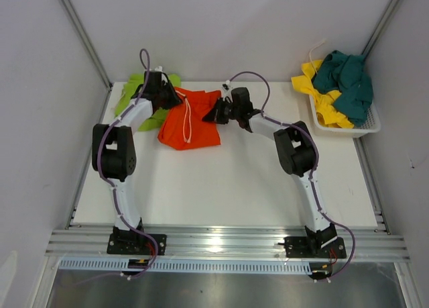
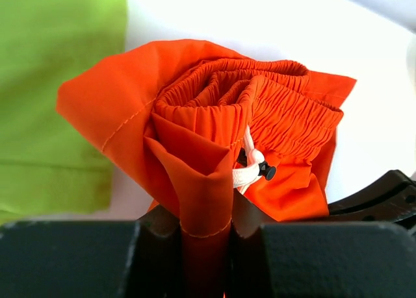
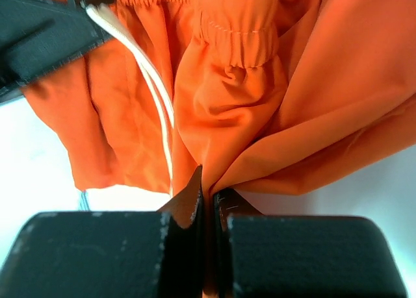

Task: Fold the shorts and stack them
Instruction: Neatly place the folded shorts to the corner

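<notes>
An orange pair of shorts (image 1: 190,123) with a white drawstring is held up between my grippers over the back of the table, left of the middle. My left gripper (image 1: 175,96) is shut on its left end; the left wrist view shows a bunched fold of orange shorts (image 2: 214,136) pinched in my left gripper (image 2: 207,228). At the right end my right gripper (image 1: 213,112) is shut on the cloth, and the right wrist view shows my right gripper (image 3: 209,204) clamping a thin fold of the orange shorts (image 3: 240,97). A lime green pair (image 1: 134,93) lies flat behind the left arm. Yellow (image 1: 322,100) and dark teal (image 1: 348,83) pairs sit in the basket.
A white mesh basket (image 1: 367,128) stands at the table's back right corner. Grey walls close in the table at the back and on both sides. Both arm bases are bolted to the rail at the near edge.
</notes>
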Available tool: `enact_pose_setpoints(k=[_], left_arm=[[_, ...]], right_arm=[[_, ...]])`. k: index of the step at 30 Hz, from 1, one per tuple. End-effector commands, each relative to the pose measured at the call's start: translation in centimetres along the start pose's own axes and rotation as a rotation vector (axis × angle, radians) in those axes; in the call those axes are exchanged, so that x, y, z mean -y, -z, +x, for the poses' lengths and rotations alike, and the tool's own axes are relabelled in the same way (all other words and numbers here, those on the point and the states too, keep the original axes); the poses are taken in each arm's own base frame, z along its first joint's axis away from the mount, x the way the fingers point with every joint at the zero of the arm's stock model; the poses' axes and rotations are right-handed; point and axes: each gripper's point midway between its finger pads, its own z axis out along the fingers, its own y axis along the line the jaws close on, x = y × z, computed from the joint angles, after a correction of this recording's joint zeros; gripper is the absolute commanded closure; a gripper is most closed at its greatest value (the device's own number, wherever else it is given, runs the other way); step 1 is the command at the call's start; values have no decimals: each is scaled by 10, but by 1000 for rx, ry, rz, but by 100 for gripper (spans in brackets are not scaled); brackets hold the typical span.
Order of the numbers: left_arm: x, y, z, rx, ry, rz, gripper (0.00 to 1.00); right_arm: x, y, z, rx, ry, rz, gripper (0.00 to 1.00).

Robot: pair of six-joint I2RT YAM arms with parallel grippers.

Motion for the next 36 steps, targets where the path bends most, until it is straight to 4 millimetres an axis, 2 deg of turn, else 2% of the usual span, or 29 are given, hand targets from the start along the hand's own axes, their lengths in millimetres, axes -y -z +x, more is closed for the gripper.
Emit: enact_pose_setpoints(k=[1,3,5,6,7,8,9,10,11,12,14,19,21,25,28,33,34,36], left_arm=[[0,3,-37,43,-6,26,100],[-8,4,-44,46,-2,9,100],[-7,4,-59,68,-14,7,100],[-12,6,-65,71,-11,-6,100],[-13,7,-71,79,-16,-12,100],[-14,6,-75,76,-13,-16,100],[-13,9,-87,97,-17,-11,100],[-13,9,-89,98,-17,-8,100],[-13,9,-92,99,-16,-6,100],[-8,12,-105,124,-26,8,100],[-2,14,-117,150,-34,37,100],[0,17,-138,202,-37,78,100],[-17,22,-152,230,-21,77,100],[-26,29,-172,253,9,100,100],[-43,32,-179,258,32,67,100],[-75,32,-189,275,94,49,100],[-78,31,-190,277,98,50,100],[-83,28,-195,293,95,54,100]], right_arm=[[-41,-16,-37,98,4,-166,100],[-43,-29,-43,137,-8,-222,100],[-63,-34,-67,216,-32,-293,100],[-54,-49,-58,209,-58,-297,100],[-77,-48,-78,254,-60,-351,100],[-83,-53,-82,275,-63,-379,100],[-76,-69,-71,272,-84,-384,100],[-82,-73,-73,292,-90,-404,100],[-102,-69,-91,356,-92,-447,100],[-104,-71,-92,375,-100,-459,100],[-110,-70,-95,429,-121,-499,100],[-116,-62,-117,615,-197,-512,100],[-120,-65,-116,649,-223,-520,100],[-123,-69,-124,720,-276,-502,100],[-122,-71,-129,777,-315,-464,100],[-120,-77,-124,851,-369,-421,100],[-117,-83,-118,853,-380,-412,100],[-114,-82,-122,884,-412,-408,100]])
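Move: The folded green shorts lie about 15 cm to the left gripper's left, some 6 cm farther out and roughly 10 cm below; the table's far left corner is about 28 cm left and 16 cm ahead. The held red shorts hang with their middle about 5 cm back, 4 cm right and 6 cm below the left gripper. From the right gripper the green shorts are some 27 cm left, 11 cm ahead and 7 cm lower. Keep both grippers pinched on the red shorts and carry them left, outward and up over the green shorts. Bring the left gripper about 14 cm left, 9 cm forward and 7 cm up. Take the right one some 12 cm left, rising and reaching forward too, and turn its fingers about 50 degrees, from left-and-down to forward-left and slightly upward. ##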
